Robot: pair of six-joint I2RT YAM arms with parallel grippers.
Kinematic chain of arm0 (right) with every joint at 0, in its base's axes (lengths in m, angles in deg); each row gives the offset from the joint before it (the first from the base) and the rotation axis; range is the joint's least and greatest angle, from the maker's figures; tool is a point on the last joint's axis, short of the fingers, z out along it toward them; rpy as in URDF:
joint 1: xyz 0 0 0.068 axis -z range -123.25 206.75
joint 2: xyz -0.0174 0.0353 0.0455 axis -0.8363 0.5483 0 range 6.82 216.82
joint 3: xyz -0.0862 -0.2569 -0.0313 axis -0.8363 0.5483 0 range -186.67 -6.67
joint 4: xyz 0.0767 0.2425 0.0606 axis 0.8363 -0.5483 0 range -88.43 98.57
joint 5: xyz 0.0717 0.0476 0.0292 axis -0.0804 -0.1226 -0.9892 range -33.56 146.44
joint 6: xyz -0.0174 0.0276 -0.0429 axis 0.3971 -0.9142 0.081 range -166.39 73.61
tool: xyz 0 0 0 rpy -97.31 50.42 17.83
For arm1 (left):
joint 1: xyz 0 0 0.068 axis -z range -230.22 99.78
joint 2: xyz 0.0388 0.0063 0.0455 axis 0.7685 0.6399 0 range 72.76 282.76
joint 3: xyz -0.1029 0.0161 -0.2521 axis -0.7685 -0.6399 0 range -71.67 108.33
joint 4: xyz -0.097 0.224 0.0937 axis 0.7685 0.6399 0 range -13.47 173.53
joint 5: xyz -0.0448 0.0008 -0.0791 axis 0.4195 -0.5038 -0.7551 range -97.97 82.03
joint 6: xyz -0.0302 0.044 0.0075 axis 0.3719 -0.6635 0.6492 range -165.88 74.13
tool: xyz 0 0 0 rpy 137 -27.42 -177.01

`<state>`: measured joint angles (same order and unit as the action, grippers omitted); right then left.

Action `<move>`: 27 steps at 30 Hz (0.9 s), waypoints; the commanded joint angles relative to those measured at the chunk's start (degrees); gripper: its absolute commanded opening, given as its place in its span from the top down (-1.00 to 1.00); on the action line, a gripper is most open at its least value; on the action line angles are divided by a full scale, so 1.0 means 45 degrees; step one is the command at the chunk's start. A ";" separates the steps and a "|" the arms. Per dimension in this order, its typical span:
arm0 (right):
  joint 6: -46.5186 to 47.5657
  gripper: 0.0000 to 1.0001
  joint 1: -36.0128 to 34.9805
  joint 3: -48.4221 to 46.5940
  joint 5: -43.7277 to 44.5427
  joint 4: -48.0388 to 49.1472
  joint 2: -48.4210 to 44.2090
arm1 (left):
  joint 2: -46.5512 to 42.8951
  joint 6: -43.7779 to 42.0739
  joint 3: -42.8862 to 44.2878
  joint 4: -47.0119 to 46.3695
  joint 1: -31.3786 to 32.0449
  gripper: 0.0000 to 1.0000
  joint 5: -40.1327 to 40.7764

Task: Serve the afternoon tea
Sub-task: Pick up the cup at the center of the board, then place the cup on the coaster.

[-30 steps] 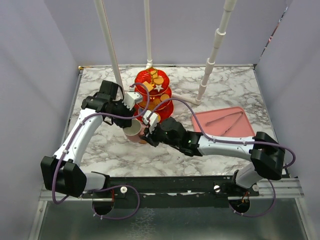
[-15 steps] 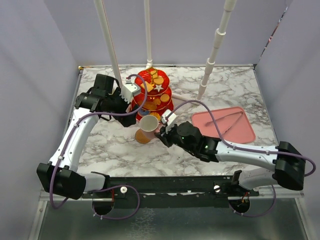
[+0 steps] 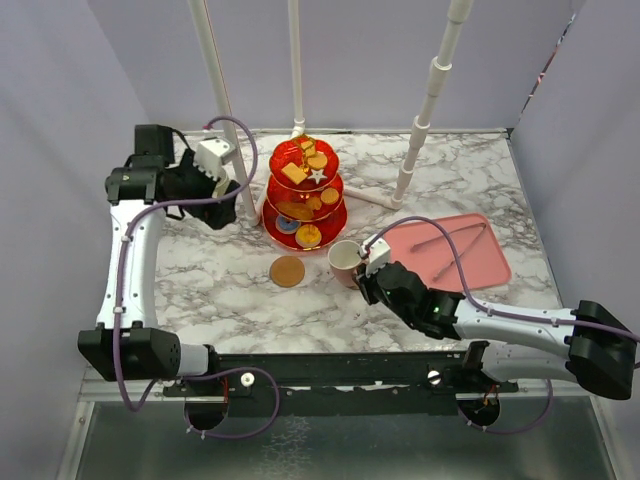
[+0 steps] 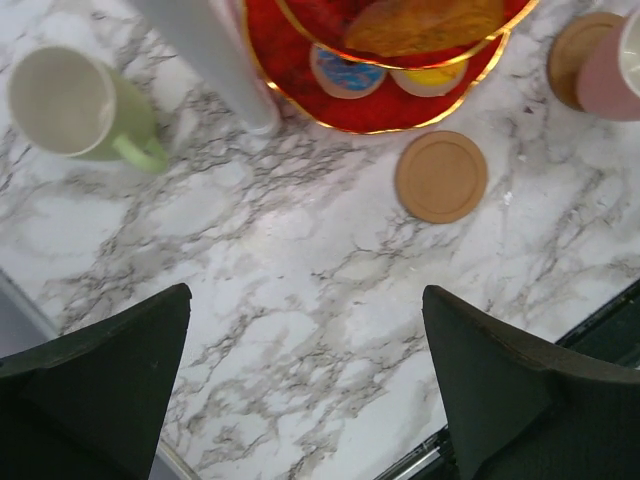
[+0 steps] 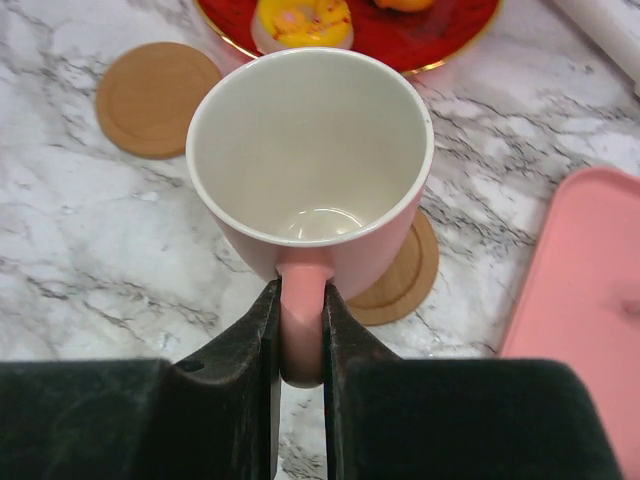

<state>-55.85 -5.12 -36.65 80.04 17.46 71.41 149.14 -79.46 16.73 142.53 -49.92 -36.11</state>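
Note:
The red three-tier stand (image 3: 305, 195) with cookies stands mid-table; its bottom tier (image 4: 380, 85) shows in the left wrist view. My right gripper (image 5: 300, 290) is shut on the handle of the upright, empty pink mug (image 5: 310, 150), which is over a brown coaster (image 5: 400, 275); I cannot tell whether they touch. In the top view the pink mug (image 3: 346, 262) sits right of the bare second coaster (image 3: 288, 271). My left gripper (image 4: 305, 295) is open and empty, raised high at the left (image 3: 228, 205). The pale green mug (image 4: 75, 105) stands left of the stand.
A pink tray (image 3: 450, 250) holding tongs (image 3: 455, 240) lies to the right, close to the right arm. White poles (image 3: 225, 110) rise beside and behind the stand, and another (image 3: 425, 110) leans at the back right. Grey walls enclose the table.
The left gripper opened and pulled up and back to the left. The right gripper carried the pink mug rightward off the first coaster to over the other one.

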 commanded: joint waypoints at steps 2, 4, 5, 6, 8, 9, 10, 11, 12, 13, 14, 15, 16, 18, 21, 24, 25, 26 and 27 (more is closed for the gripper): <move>-0.0226 0.99 0.0299 0.0156 0.1081 0.1559 0.0088 | 0.1263 -0.1276 0.1064 0.1034 -0.2129 -0.98 -0.0905; -0.0257 0.99 0.0375 0.0311 0.1178 0.1663 0.0126 | 0.1714 -0.1351 0.1195 0.1032 -0.2615 -0.98 -0.0905; -0.0303 0.99 0.0424 0.0399 0.1164 0.1681 0.0104 | 0.1852 -0.1359 0.1200 0.0922 -0.2801 -0.98 -0.0916; -0.0346 0.99 0.0454 0.0478 0.1156 0.1722 0.0104 | 0.1947 -0.1274 0.1152 0.0691 -0.2934 -0.98 -0.0829; -0.0471 0.99 0.0519 0.0619 0.1134 0.1736 0.0134 | 0.2106 -0.1002 0.0960 -0.0002 -0.3055 -0.98 -0.0479; -0.0518 0.99 0.0542 0.0674 0.1101 0.1712 0.0120 | 0.2218 -0.0788 0.0868 -0.0379 -0.3095 -0.98 -0.0256; -0.0585 0.99 0.0554 0.0725 0.1072 0.1692 0.0101 | 0.2345 -0.0670 0.0822 -0.0680 -0.3110 -0.98 -0.0168; -0.0635 0.99 0.0545 0.0768 0.1061 0.1672 0.0086 | 0.2522 -0.0526 0.0824 -0.0928 -0.3110 -0.98 -0.0130; -0.0695 0.99 0.0545 0.0817 0.1058 0.1633 0.0082 | 0.2715 -0.0306 0.0824 -0.1252 -0.3100 -0.98 -0.0057; -0.0737 0.99 0.0545 0.0880 0.1091 0.1619 0.0057 | 0.2934 -0.0036 0.0834 -0.1600 -0.3106 -0.98 0.0062; -0.0764 0.99 0.0545 0.0939 0.1169 0.1597 0.0029 | 0.3198 0.0205 0.0852 -0.1927 -0.3107 -0.98 0.0194; -0.0796 0.99 0.0545 0.1007 0.1239 0.1617 -0.0020 | 0.3468 0.0411 0.0928 -0.2214 -0.3107 -0.97 0.0289; -0.0835 0.99 0.0545 0.1060 0.1275 0.1614 -0.0036 | 0.3741 0.0571 0.1072 -0.2431 -0.3107 -0.93 0.0371; -0.0866 0.99 0.0545 0.1173 0.1262 0.1715 -0.0025 | 0.4388 0.0810 0.1552 -0.2715 -0.3110 -0.82 0.0418; -0.0912 0.98 0.0545 0.1184 0.1237 0.1919 0.0220 | 0.5569 0.1136 0.2670 -0.2895 -0.3105 -0.66 0.0682; -0.0996 0.92 0.0545 0.1055 0.1338 0.2011 0.0515 | 0.6701 0.1511 0.3891 -0.2849 -0.3106 -0.58 0.0803; -0.0989 0.85 0.0545 0.1029 0.1314 0.2035 0.0568 | 0.6994 0.1541 0.4254 -0.2823 -0.3102 -0.57 0.0794; -0.0986 0.76 0.0545 0.1004 0.1284 0.2047 0.0557 | 0.7270 0.1522 0.4578 -0.2817 -0.3104 -0.56 0.0771; -0.0995 0.62 0.0545 0.0998 0.1249 0.2054 0.0524 | 0.7537 0.1498 0.4875 -0.2821 -0.3106 -0.56 0.0764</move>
<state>-59.50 -2.87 -31.56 83.86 23.29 73.38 179.41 -74.50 32.66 131.14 -63.82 -33.66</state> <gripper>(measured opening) 0.167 0.787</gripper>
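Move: The green cup stands about 24 cm ahead of the left hand, 7 cm to its left and 22 cm below; the white pole's foot is some 16 cm ahead, 3 cm right, and the tiered stand 18 cm ahead, 17 cm right. The coaster for the pink cup, already held by its handle, lies about 5 cm ahead of the right hand, 3 cm left and 11 cm below; the pink tray's middle is 10 cm ahead, 22 cm right. The green cup draws the left arm in: the open hand swings left, then runs mainly forward while sinking, in all about 15 cm forward, 11 cm left and 7 cm down. It turns some 20 degrees counter-clockwise and its fingers narrow a little late on, touching nothing. The right hand keeps its pinch on the pink cup's handle, easing it down and right a few centimetres over the coaster, then nearly stops. ##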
